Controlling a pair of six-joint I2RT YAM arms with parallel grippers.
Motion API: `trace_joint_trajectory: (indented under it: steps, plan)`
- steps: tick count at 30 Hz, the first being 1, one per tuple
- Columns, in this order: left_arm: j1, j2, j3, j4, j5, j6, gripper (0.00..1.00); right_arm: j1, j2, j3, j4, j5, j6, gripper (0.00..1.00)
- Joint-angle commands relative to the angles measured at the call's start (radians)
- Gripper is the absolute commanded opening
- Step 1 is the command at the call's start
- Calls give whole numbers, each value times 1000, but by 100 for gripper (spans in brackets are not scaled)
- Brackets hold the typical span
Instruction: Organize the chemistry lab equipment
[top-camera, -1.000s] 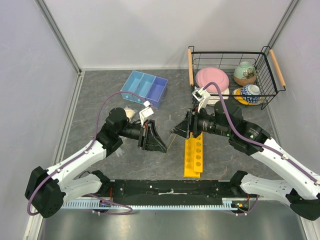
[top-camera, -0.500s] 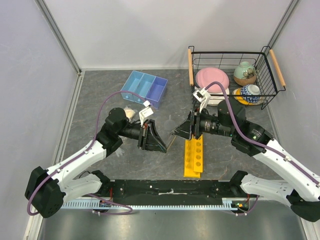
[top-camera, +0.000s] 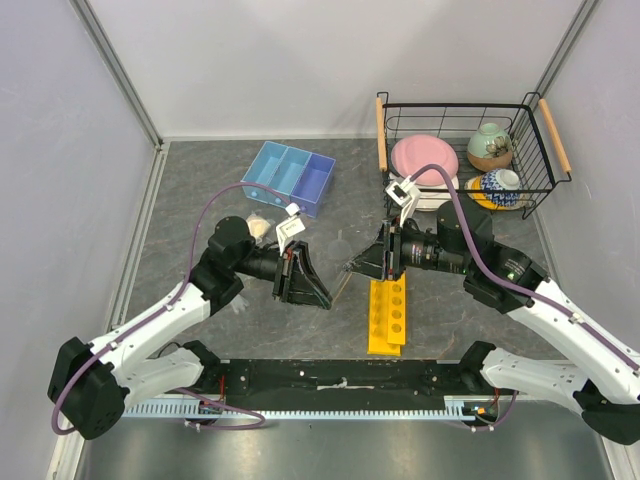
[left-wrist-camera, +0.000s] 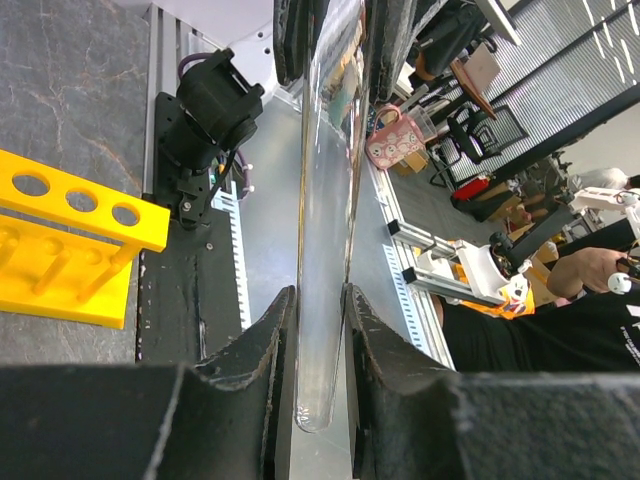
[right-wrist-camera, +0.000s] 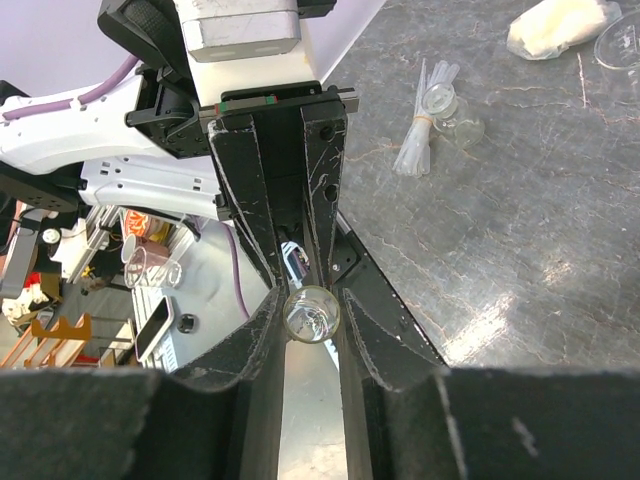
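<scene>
A thin clear test tube (top-camera: 341, 283) (left-wrist-camera: 325, 230) hangs above the table between my two grippers, which face each other. My left gripper (top-camera: 324, 296) (left-wrist-camera: 320, 300) is shut on the tube's rounded closed end. My right gripper (top-camera: 353, 266) (right-wrist-camera: 311, 302) is shut on the tube's open mouth (right-wrist-camera: 311, 314), with both pads against the glass. The yellow rack (top-camera: 388, 315) (left-wrist-camera: 70, 240) lies flat just below the right gripper. The blue three-compartment tray (top-camera: 290, 175) sits at the back left. A cream lump (top-camera: 260, 228) (right-wrist-camera: 560, 28) lies behind the left arm.
A black wire basket (top-camera: 455, 100) at the back right holds a pink plate (top-camera: 425, 158) and two ceramic bowls (top-camera: 490, 147). A banded bundle of clear tubes (right-wrist-camera: 418, 148) and a small clear vessel (right-wrist-camera: 455, 118) lie on the table by the left arm.
My right gripper's jaws have closed in onto the tube's open end. The left gripper has kept its hold, and both arms have barely shifted.
</scene>
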Motion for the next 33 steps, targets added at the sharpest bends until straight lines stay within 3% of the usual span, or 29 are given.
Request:
trace_joint_trajectory:
  steps: [1, 3, 6, 9, 10, 11, 13, 17, 22, 27, 33]
  plan:
    - [4, -17, 11, -24, 24, 5, 2, -1, 4, 53, 25, -33, -11, 24]
    - [4, -17, 14, -44, 25, 11, 4, -2, 3, 53, 24, -30, -14, 22]
    - [4, -17, 21, -81, 21, 30, 25, 1, -4, 56, 13, -12, -22, 22]
    - [4, -16, 63, -215, -3, 100, 67, -1, -5, 77, -34, 14, -55, 22]
    - [4, -13, 114, -362, -59, 195, 84, -1, -7, 84, -57, 54, -68, 22]
    - [4, -8, 145, -454, -95, 244, 88, -1, -5, 94, -112, 82, -80, 22]
    - [4, 15, 237, -656, -217, 363, 94, 1, -4, 127, -171, 158, -123, 21]
    - [4, 39, 339, -826, -455, 435, 96, -1, -13, 182, -333, 337, -189, 22]
    - [4, 21, 366, -875, -669, 435, 96, -1, -28, 225, -465, 574, -241, 22]
    - [4, 18, 365, -889, -695, 439, 96, -1, -36, 211, -550, 728, -263, 22]
    - [4, 39, 370, -883, -684, 426, 96, -1, -65, 132, -535, 775, -264, 23]
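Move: Both hands already hold the test tube between them, its middle about 5 cm right, 3 cm ahead and 2 cm above the left hand. The yellow rack's middle lies some 7 cm ahead, 7 cm right and 30 cm below the right hand, and about 12 cm ahead, 16 cm right and 23 cm below the left. The clear disc is roughly 22 cm ahead, 5 cm left and 34 cm below the right hand. Left hand releases, going forward, as the right carries the tube about 13 cm right towards the rack. ##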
